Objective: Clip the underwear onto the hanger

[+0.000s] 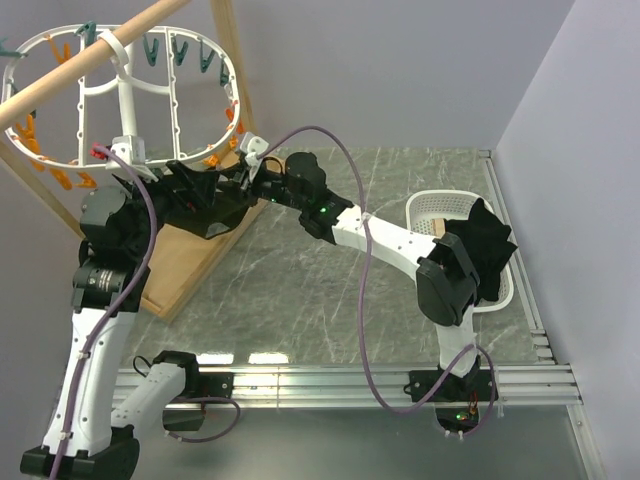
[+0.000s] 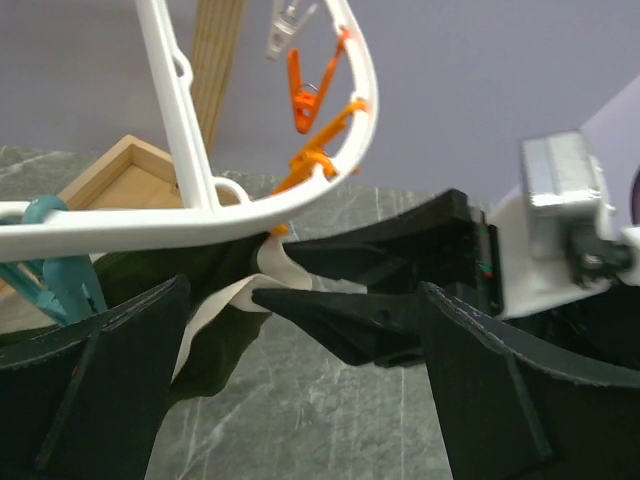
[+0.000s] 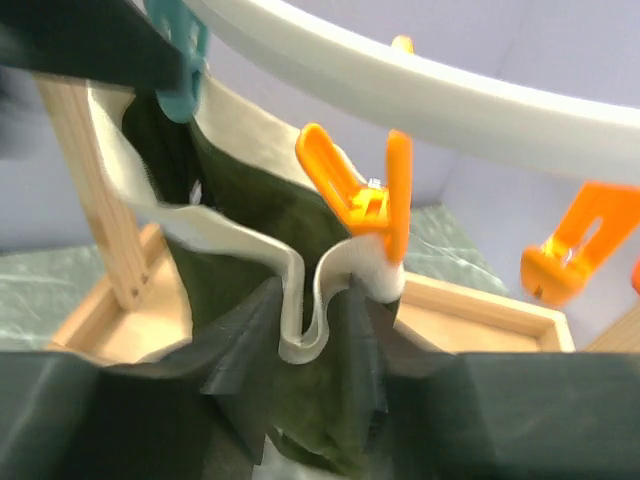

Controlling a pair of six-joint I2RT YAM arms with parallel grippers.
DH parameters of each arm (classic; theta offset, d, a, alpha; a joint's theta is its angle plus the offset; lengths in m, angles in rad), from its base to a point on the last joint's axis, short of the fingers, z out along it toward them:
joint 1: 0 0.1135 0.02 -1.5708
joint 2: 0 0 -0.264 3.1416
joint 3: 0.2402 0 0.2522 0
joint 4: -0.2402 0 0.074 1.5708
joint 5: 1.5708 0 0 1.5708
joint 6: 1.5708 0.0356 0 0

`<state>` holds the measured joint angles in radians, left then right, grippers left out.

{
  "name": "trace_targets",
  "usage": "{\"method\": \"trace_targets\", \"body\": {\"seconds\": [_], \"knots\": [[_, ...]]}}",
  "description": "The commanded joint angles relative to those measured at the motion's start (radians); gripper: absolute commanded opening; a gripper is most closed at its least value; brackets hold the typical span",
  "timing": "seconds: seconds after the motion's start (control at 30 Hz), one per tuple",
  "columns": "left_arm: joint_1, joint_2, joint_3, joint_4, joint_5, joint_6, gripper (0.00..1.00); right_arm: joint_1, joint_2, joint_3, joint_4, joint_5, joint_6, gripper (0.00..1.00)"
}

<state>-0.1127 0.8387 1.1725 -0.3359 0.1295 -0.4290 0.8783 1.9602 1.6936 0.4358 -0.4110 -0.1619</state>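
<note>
The white hanger (image 1: 232, 75) hangs from the pole at the top left. In the right wrist view, the olive-green underwear (image 3: 240, 220) hangs below the hanger (image 3: 420, 95). An orange clip (image 3: 375, 205) bites its pale band on one side and a teal clip (image 3: 180, 50) holds the other. My right gripper (image 3: 305, 310) is open a little, with a loose fold of the band between its fingers. My left gripper (image 2: 305, 290) is wide open and holds nothing. It faces the underwear (image 2: 215, 345) and the right gripper's fingers (image 2: 340, 320) under the hanger (image 2: 180, 225).
The wooden pole (image 1: 90, 60) carries the hanger, and its tray base (image 1: 190, 270) lies under both grippers. A white basket (image 1: 430, 205) with a black garment (image 1: 485, 250) sits at the right. Spare orange clips (image 2: 305, 95) dangle from the frame. A purple cable (image 1: 365, 290) loops over the right arm.
</note>
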Motion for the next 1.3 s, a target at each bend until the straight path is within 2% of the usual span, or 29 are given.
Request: {"method": "trace_targets", "body": {"seconds": [0.0, 0.1, 0.17, 0.3, 0.43, 0.57, 0.63, 0.67, 0.77, 0.9, 1.0, 1.13, 1.27], "knots": [[-0.001, -0.021, 0.059, -0.064, 0.084, 0.05, 0.99, -0.012, -0.081, -0.018, -0.052, 0.003, 0.033, 0.43], [-0.001, -0.02, 0.073, -0.164, 0.093, 0.081, 0.99, -0.016, -0.11, -0.055, -0.094, 0.027, 0.058, 0.56], [-0.001, -0.004, 0.101, -0.254, 0.096, 0.11, 0.99, -0.021, -0.155, -0.087, -0.111, 0.043, 0.073, 0.59], [-0.001, 0.039, 0.17, -0.409, 0.13, 0.179, 0.99, -0.041, -0.292, -0.202, -0.157, 0.061, 0.096, 0.71], [-0.001, -0.001, 0.13, -0.439, 0.186, 0.268, 0.99, -0.079, -0.449, -0.328, -0.209, 0.077, 0.111, 0.76], [-0.001, 0.002, 0.11, -0.514, 0.206, 0.328, 0.99, -0.139, -0.602, -0.423, -0.347, 0.081, 0.11, 0.79], [-0.001, -0.009, 0.05, -0.516, 0.196, 0.367, 0.99, -0.183, -0.731, -0.518, -0.406, 0.077, 0.117, 0.83], [-0.001, -0.009, 0.05, -0.509, 0.2, 0.381, 0.99, -0.202, -0.731, -0.544, -0.423, 0.077, 0.117, 0.84], [-0.001, 0.006, 0.0, -0.483, 0.228, 0.398, 0.99, -0.295, -0.868, -0.659, -0.482, 0.043, 0.137, 0.89], [-0.01, 0.046, -0.031, -0.424, 0.312, 0.378, 0.99, -0.465, -1.072, -0.788, -0.539, 0.009, 0.186, 0.91], [-0.047, 0.063, -0.034, -0.361, 0.314, 0.363, 0.99, -0.568, -1.19, -0.874, -0.559, 0.002, 0.182, 0.92], [-0.146, 0.109, -0.008, -0.342, 0.219, 0.362, 0.99, -0.674, -1.29, -0.943, -0.569, -0.04, 0.196, 0.95], [-0.182, 0.108, 0.001, -0.331, 0.167, 0.354, 0.99, -0.752, -1.34, -0.977, -0.568, -0.072, 0.222, 0.96]]}}
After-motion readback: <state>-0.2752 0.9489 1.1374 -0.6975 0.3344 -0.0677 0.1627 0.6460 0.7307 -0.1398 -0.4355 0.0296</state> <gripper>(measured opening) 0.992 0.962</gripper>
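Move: The underwear hangs at the right fingers: its waistband corner is still between their tips, its middle about 5 cm left and 7 below. An orange clip grips the band some 2 cm left and 3 above; a teal clip sits 3 cm back, 8 left and 4 above. The basket lies around 50 cm right, 9 back and 30 below. From the open left hand, the underwear's middle is about 6 cm ahead, 4 left and 6 below. Right fingers open wide and leave the waistband about 40 cm rightward; the open left hand sinks 13 cm. ##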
